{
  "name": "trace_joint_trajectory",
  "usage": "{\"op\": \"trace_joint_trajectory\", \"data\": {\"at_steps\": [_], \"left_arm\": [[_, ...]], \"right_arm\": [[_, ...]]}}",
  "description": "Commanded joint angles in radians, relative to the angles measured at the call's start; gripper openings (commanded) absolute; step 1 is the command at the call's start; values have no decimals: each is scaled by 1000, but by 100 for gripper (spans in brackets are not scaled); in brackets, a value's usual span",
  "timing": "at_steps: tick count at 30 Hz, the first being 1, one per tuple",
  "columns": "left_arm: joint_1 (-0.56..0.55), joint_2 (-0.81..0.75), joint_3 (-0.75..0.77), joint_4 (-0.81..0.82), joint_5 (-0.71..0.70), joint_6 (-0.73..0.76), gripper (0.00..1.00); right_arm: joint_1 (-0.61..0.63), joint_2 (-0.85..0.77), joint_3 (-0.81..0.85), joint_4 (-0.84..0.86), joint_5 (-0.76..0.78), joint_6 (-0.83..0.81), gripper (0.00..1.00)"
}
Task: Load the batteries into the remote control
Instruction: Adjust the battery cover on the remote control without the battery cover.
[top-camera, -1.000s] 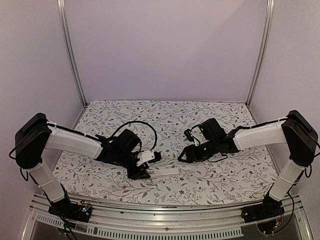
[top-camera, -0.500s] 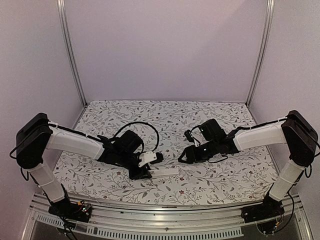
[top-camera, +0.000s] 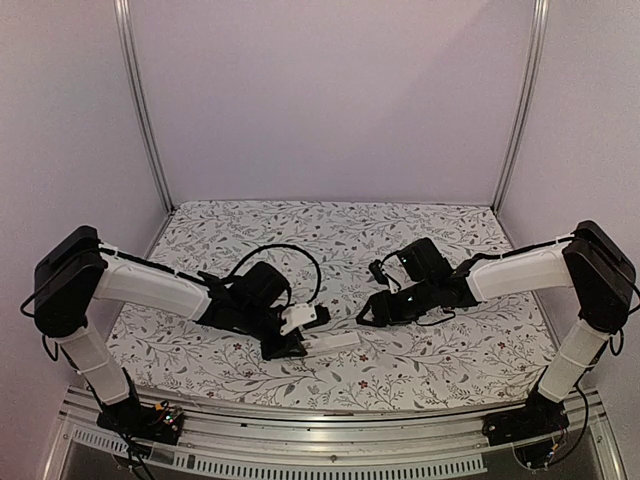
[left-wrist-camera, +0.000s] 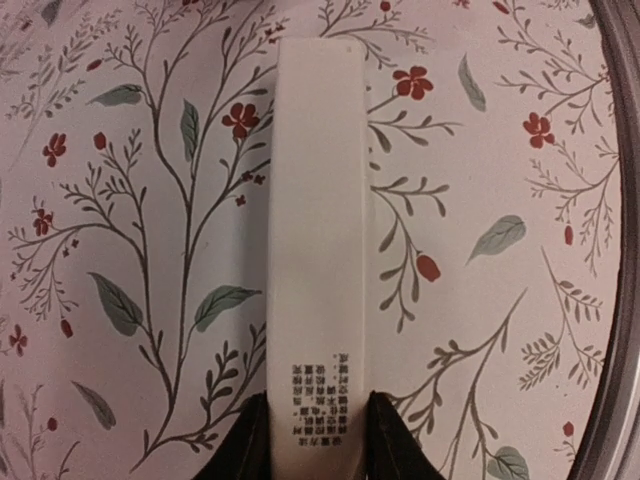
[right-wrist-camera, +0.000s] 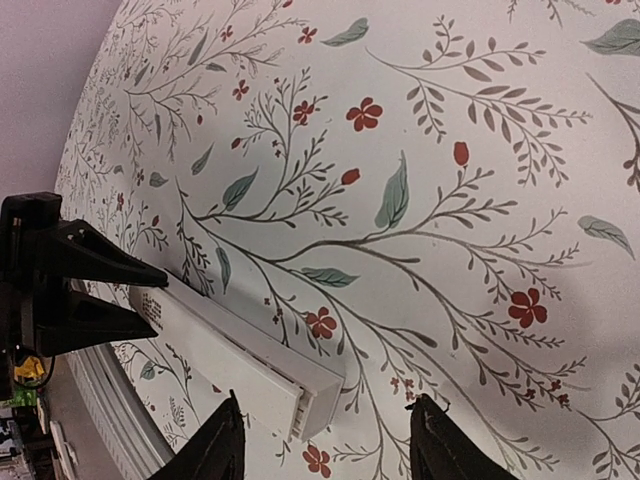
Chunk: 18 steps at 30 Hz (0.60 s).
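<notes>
The remote control (top-camera: 335, 341) is a slim white bar lying on the floral cloth near the front middle, printed side up in the left wrist view (left-wrist-camera: 320, 230). My left gripper (top-camera: 290, 338) (left-wrist-camera: 318, 435) has a black finger pressed against each long side of the remote's printed end, so it is shut on it. My right gripper (top-camera: 372, 312) (right-wrist-camera: 325, 440) hovers open over the remote's other end (right-wrist-camera: 250, 365), its fingers well apart and touching nothing. The left gripper (right-wrist-camera: 150, 298) also shows in the right wrist view, at that far end. The batteries are out of view.
The floral cloth (top-camera: 400, 240) covers the table. An aluminium rail (top-camera: 320, 440) runs along the front edge, and metal posts (top-camera: 145, 110) stand at the back corners against pale walls. A black cable (top-camera: 290, 250) loops above the left wrist.
The left fingers have closed in onto the remote's sides, and the left wrist has edged slightly right. The right arm has barely moved.
</notes>
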Motion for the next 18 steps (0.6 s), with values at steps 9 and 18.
{"op": "trace_joint_trajectory", "data": {"at_steps": [9, 18], "left_arm": [[-28, 28, 16, 16, 2, -1, 37], [-28, -6, 27, -10, -25, -16, 61]], "right_arm": [[8, 9, -3, -4, -24, 5, 55], [17, 13, 5, -21, -14, 5, 55]]}}
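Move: The remote control, with its battery cover on top, lies between the left fingers, which hold it near its left, printed end. Its middle is about 6 cm to their right, 1 cm ahead and a centimetre lower. From the left hand, the right gripper hangs open roughly 14 cm to the right, 6 cm ahead and 3 cm higher. From the right hand the remote's middle is some 8 cm left, 5 cm back and 4 cm lower. Staying almost in place at the remote's left end, the left hand spreads its fingers from about a quarter to a little over half open. They let go of both long sides and end straddling the printed end, with a gap on each side. The hand drifts only about half a centimetre, back and to the right, the wrist unturned and the fingertips still down low. ##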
